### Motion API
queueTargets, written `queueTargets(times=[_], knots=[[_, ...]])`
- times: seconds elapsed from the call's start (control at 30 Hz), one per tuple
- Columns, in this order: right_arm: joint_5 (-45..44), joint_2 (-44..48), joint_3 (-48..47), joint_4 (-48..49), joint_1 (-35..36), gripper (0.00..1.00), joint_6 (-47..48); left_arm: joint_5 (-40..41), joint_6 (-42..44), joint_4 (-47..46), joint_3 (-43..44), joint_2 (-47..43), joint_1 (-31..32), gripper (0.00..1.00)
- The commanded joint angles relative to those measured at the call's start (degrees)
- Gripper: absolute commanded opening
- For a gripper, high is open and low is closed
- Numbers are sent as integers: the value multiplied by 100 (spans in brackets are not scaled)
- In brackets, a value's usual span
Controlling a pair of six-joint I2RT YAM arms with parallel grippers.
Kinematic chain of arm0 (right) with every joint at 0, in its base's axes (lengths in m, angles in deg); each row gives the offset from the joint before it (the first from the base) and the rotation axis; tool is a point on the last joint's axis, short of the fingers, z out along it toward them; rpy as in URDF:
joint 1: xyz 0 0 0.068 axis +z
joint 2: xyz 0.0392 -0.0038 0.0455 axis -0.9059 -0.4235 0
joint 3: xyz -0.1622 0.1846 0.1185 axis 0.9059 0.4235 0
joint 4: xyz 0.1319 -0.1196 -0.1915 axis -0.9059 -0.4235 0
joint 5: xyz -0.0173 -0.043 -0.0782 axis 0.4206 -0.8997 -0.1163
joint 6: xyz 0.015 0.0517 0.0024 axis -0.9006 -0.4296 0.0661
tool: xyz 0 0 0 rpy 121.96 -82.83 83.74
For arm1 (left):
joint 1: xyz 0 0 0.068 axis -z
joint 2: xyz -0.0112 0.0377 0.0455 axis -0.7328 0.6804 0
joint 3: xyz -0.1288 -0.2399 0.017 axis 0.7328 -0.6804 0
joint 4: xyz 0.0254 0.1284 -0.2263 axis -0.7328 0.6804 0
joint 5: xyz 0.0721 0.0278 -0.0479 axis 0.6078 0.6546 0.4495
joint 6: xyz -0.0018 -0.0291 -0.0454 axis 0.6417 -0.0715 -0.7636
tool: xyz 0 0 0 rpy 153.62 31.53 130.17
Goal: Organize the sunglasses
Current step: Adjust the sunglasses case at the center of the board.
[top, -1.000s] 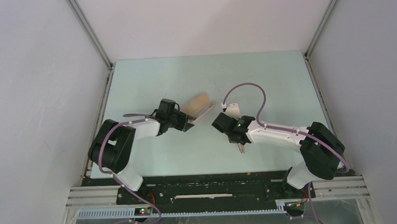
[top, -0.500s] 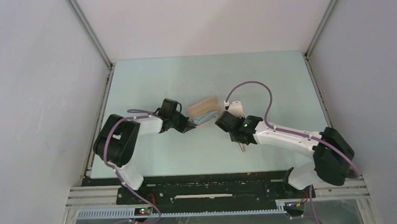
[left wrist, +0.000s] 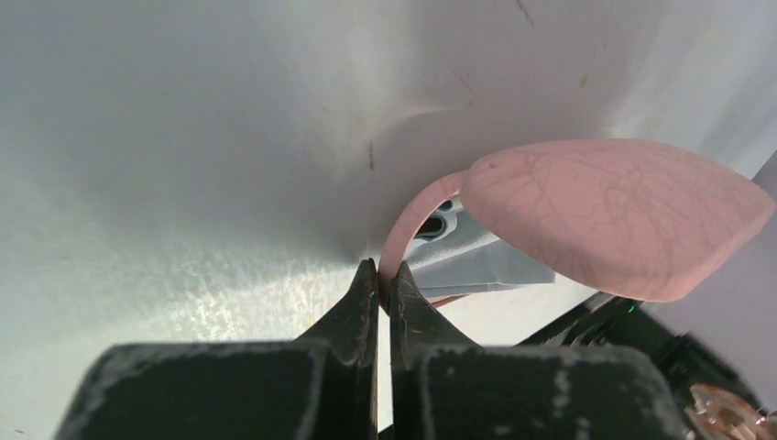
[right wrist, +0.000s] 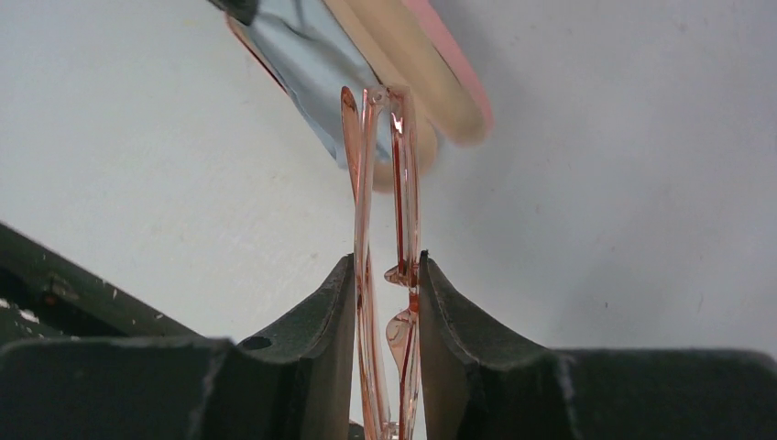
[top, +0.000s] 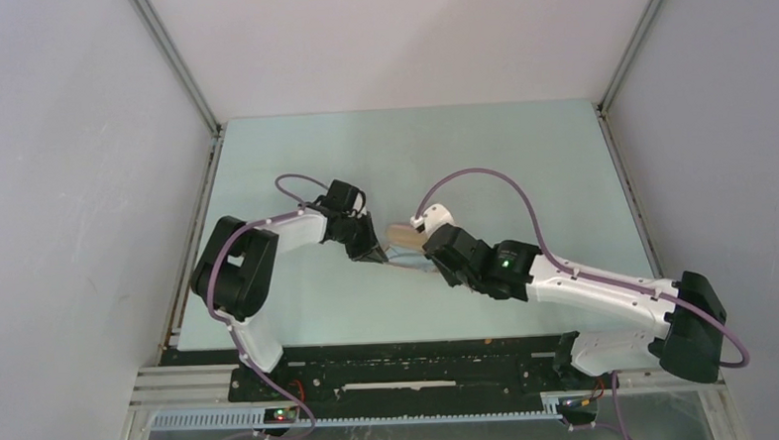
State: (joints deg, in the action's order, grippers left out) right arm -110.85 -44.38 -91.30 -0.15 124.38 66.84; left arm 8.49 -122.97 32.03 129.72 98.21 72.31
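The sunglasses (right wrist: 385,183) are folded, thin and orange-brown, and stand on edge between the pads of my right gripper (right wrist: 387,266), which is shut on them. Their far end reaches the open pink case (right wrist: 431,82), whose beige inside shows. A light blue cloth (right wrist: 302,64) lies in the case. My left gripper (left wrist: 385,280) is shut on the thin pink rim (left wrist: 412,215) of the case, with the pink lid (left wrist: 623,215) arching to its right. From above, the case (top: 403,234) sits mid-table between the two grippers, partly hidden by the right gripper (top: 451,252).
The pale green table (top: 522,165) is walled by white panels on the left, right and back. A purple cable (top: 473,177) loops above the right wrist. The arm bases and a black rail (top: 412,373) run along the near edge.
My right arm has swung left with the sunglasses until they meet the case. My left gripper has shut on the case's rim and shifted a little toward the near edge.
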Motion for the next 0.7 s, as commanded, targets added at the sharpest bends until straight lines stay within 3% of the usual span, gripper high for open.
queueTargets(times=[0.0, 0.13, 0.3, 0.67], knots=[[111, -151, -107, 577, 392, 27, 936, -365, 1367, 792, 300, 90, 109, 0], [284, -533, -107, 1139, 618, 23, 1501, -311, 1576, 1000, 428, 66, 109, 0], [571, -1087, -114, 1760, 663, 27, 2050, -299, 1581, 1058, 468, 87, 118, 0], [65, -2342, -284, 2654, 597, 28, 2720, -244, 1548, 1133, 479, 182, 118, 0]])
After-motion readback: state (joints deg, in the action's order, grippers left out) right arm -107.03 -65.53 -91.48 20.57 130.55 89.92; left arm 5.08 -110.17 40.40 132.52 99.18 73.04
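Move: The right hand holds the folded sunglasses; the open case's middle lies about 4 cm ahead, 10 cm left and 13 cm below it, the blue cloth in its tray about 3 cm ahead and 10 cm left. The raised lid is about 7 cm ahead and 10 cm left. The left hand already pinches the case's near-left rim, the case's middle about 6 cm to its right and 1 cm ahead. Left hand drags the pinched case back, clockwise; right carries sunglasses about 9 cm left and down over it. ##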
